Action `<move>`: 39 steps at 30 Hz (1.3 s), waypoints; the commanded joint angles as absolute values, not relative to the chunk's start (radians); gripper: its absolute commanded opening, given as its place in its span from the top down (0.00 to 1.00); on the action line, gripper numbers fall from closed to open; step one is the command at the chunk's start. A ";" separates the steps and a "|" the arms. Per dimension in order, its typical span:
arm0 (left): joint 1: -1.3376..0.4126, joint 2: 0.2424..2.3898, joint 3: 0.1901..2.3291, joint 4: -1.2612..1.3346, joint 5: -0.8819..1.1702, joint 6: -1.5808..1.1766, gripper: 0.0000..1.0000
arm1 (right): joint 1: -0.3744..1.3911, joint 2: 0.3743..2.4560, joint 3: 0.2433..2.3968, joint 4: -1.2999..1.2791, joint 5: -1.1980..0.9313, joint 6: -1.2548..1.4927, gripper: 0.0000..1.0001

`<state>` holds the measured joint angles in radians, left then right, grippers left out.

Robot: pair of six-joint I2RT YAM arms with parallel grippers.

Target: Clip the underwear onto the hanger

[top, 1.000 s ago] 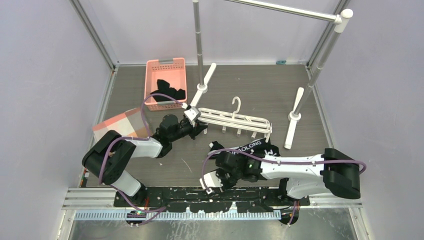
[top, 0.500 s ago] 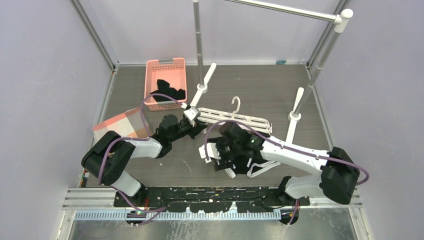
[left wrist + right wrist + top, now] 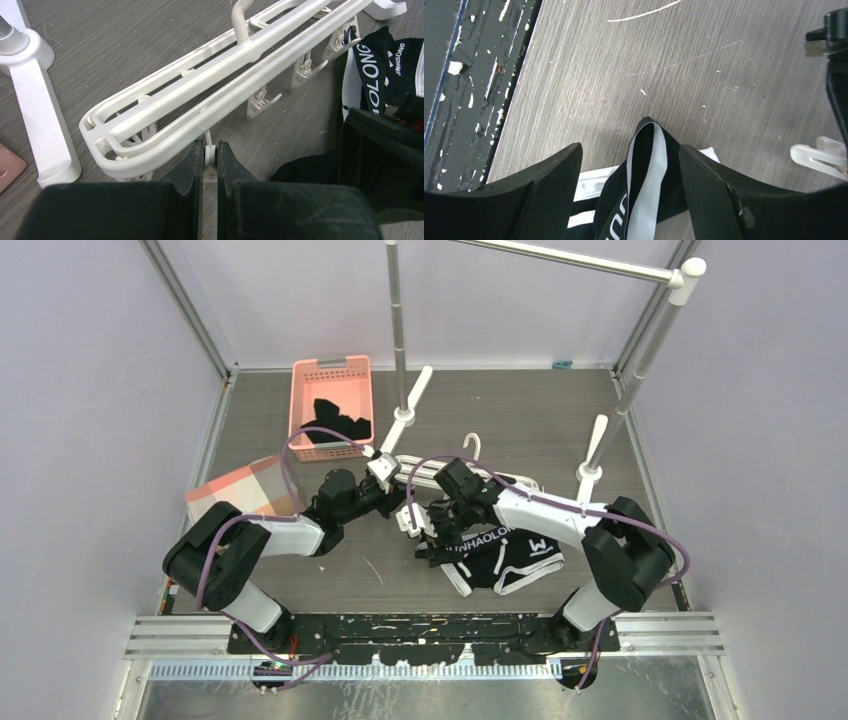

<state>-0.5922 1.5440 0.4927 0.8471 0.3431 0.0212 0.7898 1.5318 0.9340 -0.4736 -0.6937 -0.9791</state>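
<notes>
The white hanger (image 3: 424,470) is upright above the table, with its hook (image 3: 470,446) pointing up. My left gripper (image 3: 393,490) is shut on one of its small clips (image 3: 211,160) at the frame's near left corner (image 3: 130,150). The black underwear (image 3: 505,555) lies spread out just in front of the hanger, white waistband lettering up. My right gripper (image 3: 424,530) hovers over its left end, open. In the right wrist view a fold of the waistband (image 3: 644,170) stands between the spread fingers (image 3: 559,175) without being pinched.
A pink basket (image 3: 332,390) holding plain black garments (image 3: 340,423) stands at the back left. The metal rail stand's white feet (image 3: 410,400) (image 3: 590,470) flank the hanger. A pale pink cloth (image 3: 240,490) lies at the left edge.
My right arm swung from the front edge up toward the hanger, leaving the underwear lying in front of it, and its jaws opened. The left gripper stayed on the clip.
</notes>
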 commanded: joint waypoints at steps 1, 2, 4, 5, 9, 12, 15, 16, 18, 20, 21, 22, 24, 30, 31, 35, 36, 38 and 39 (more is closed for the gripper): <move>-0.583 1.502 0.495 0.906 0.337 0.048 1.00 | 0.784 1.577 0.988 -0.481 -0.776 -1.022 0.24; -0.584 1.503 0.495 0.905 0.338 0.048 1.00 | 0.784 1.585 0.989 -0.479 -0.773 -1.024 0.25; -0.584 1.503 0.495 0.903 0.338 0.050 1.00 | 0.783 1.598 0.984 -0.473 -0.756 -1.026 0.27; -0.584 1.502 0.495 0.902 0.339 0.052 1.00 | 0.783 1.601 0.978 -0.468 -0.737 -1.026 0.28; -0.584 1.500 0.497 0.897 0.337 0.055 1.00 | 0.777 1.596 0.947 -0.442 -0.712 -1.024 0.30; -0.584 1.500 0.498 0.894 0.338 0.055 1.00 | 0.770 1.592 0.932 -0.432 -0.705 -1.018 0.34; -0.584 1.500 0.498 0.894 0.338 0.057 1.00 | 0.764 1.591 0.919 -0.415 -0.684 -1.009 0.34; -0.584 1.499 0.499 0.892 0.337 0.058 1.00 | 0.761 1.592 0.915 -0.414 -0.680 -1.008 0.34; -0.585 1.498 0.500 0.889 0.338 0.060 1.00 | 0.757 1.594 0.913 -0.413 -0.675 -1.004 0.37; -0.584 1.496 0.500 0.888 0.338 0.060 1.00 | 0.753 1.592 0.909 -0.413 -0.676 -0.998 0.39; -0.584 1.496 0.499 0.888 0.338 0.060 1.00 | 0.754 1.587 0.908 -0.413 -0.677 -0.996 0.40; -0.584 1.496 0.499 0.886 0.338 0.060 1.00 | 0.752 1.585 0.904 -0.410 -0.678 -0.992 0.41; -0.584 1.495 0.500 0.883 0.339 0.060 1.00 | 0.751 1.578 0.897 -0.403 -0.680 -0.984 0.44; -0.584 1.494 0.502 0.881 0.341 0.060 1.00 | 0.748 1.569 0.880 -0.381 -0.676 -0.958 0.54; -0.584 1.493 0.502 0.882 0.341 0.060 1.00 | 0.748 1.568 0.876 -0.375 -0.676 -0.953 0.55; -0.584 1.493 0.502 0.880 0.343 0.060 1.00 | 0.748 1.565 0.867 -0.345 -0.676 -0.930 0.62; -0.584 1.493 0.501 0.880 0.343 0.060 1.00 | 0.748 1.564 0.864 -0.337 -0.676 -0.925 0.64; -0.584 1.493 0.499 0.879 0.343 0.060 1.00 | 0.747 1.561 0.861 -0.325 -0.676 -0.914 0.67; -0.584 1.491 0.500 0.879 0.342 0.060 1.00 | 0.747 1.557 0.857 -0.316 -0.674 -0.909 0.69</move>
<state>-0.5903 1.5364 0.4923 0.8196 0.3435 0.0429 0.7506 1.6016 0.8627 -0.3794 -0.6685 -0.9394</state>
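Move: Some 4 cm below the right hand, about 1 cm ahead and 1 cm to its right, the near end of the underwear's waistband stands up in a fold. The underwear's main part spreads about 14 cm to the right and 2 cm back, and the hanger's middle is roughly 14 cm ahead and 7 cm right, a little higher than the hand. From the left hand the waistband end is about 11 cm back, 5 cm right and 8 cm below. Sinking about 4 cm towards the upturned end of the waistband, the right hand eases some 1.5 cm to its right and a little forward, so that its fingertips straddle the fold. The fingers close from wide open to about a third as they go down. The left hand stays put and keeps its shut grip on the hanger's clip. ##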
